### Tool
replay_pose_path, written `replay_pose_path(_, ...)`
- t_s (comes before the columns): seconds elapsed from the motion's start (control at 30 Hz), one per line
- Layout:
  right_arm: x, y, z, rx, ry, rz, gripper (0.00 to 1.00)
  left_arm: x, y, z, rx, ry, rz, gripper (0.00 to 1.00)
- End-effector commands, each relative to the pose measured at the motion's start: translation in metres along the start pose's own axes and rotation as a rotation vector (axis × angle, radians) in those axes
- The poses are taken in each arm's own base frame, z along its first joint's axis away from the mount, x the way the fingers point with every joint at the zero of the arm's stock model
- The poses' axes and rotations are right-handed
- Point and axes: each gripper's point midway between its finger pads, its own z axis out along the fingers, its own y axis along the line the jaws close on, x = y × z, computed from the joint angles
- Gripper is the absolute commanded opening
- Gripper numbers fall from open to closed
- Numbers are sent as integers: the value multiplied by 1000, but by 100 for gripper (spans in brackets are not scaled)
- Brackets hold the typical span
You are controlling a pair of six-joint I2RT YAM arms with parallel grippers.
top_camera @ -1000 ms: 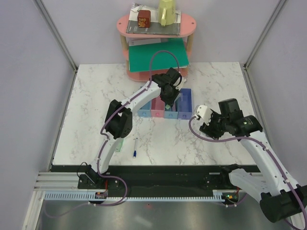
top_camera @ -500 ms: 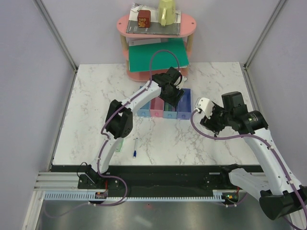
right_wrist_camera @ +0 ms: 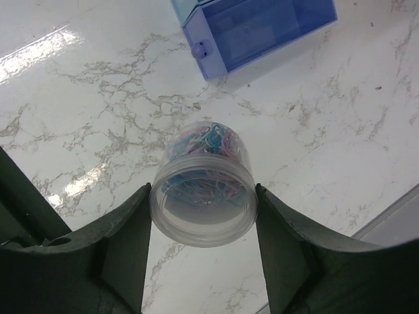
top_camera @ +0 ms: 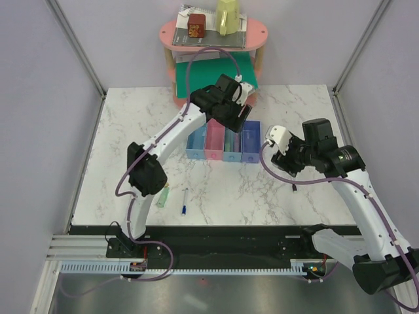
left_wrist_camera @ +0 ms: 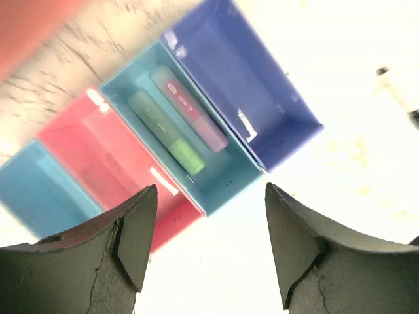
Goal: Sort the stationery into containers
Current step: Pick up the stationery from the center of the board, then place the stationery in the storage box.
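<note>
Four joined trays stand mid-table: light blue (top_camera: 195, 145), pink (top_camera: 215, 140), blue (top_camera: 232, 145) and violet-blue (top_camera: 251, 142). In the left wrist view a pale green marker (left_wrist_camera: 167, 131) and a pink-purple marker (left_wrist_camera: 190, 108) lie in the blue tray (left_wrist_camera: 226, 180). My left gripper (top_camera: 241, 122) (left_wrist_camera: 211, 188) hangs open and empty above the trays. My right gripper (top_camera: 278, 140) (right_wrist_camera: 203, 196) is shut on a clear round jar of coloured loops (right_wrist_camera: 203, 163), held above the table just right of the violet-blue tray (right_wrist_camera: 262, 26). A white pen with a blue tip (top_camera: 184, 201) and a pale green item (top_camera: 163, 195) lie near the front left. A thin white pen with a black tip (top_camera: 295, 188) (left_wrist_camera: 393, 82) lies right of the trays.
The pink oval two-tier shelf (top_camera: 255, 36) stands at the back with grey books, a red box and a yellow-green cup on top and a green folder (top_camera: 216, 75) below. Grey walls close in both sides. The black front rail runs along the near edge.
My left gripper has lifted away from the blue tray and drawn back toward the shelf, its elbow swinging left. My right gripper has moved a little farther from me with the jar.
</note>
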Motion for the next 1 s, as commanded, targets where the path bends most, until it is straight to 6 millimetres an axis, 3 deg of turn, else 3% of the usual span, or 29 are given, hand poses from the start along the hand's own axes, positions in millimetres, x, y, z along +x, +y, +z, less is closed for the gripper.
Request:
replay_pose_path(0.0, -39, -24, 1, 50, -117, 14, 33, -26, 6, -68, -23, -128, 41, 73)
replay_pose_path(0.2, -65, -43, 28, 40, -140, 37, 32, -2, 54, -102, -121, -113, 15, 73)
replay_pose_path(0.33, -89, -42, 51, 19, -146, -6, 32, 32, 98, -116, -193, -70, -9, 73)
replay_pose_path(0.43, -106, -45, 71, 5, -134, -41, 32, 52, 117, -128, -242, -59, 4, 74)
replay_pose_path(0.53, -132, -43, 95, -15, -147, -89, 32, 70, 126, -138, -262, -52, 2, 74)
replay_pose_path(0.73, -188, -58, 152, -17, -209, -93, 32, 100, 136, -158, -315, -58, -14, 75)
replay_pose_path(0.97, -224, -50, 211, -19, -258, -126, 32, 135, 139, -176, -338, -65, -24, 77)
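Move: The right gripper holds the clip jar. The pink compartment is about 18 cm ahead of it, 23 cm left and 17 cm below; the right-hand blue compartment is level with pink but only some 17 cm left, purple 10 cm left. The empty left gripper is above the right-hand blue compartment; the tan block lies about 16 cm back, 26 cm left and 16 cm below it, the green stick 6 cm nearer than the block, the blue pen 24 cm back and 18 cm left. Keep the clip jar pinched in the right gripper and carry it forward and left, about 27 cm in all and nearly level, from the open table to above the compartments, by the pink one. Meanwhile clear the left gripper out of the way: lift it some 7 cm, then swing it about 24 cm left, sinking again and drawing back towards the tan block, fingers still open. ##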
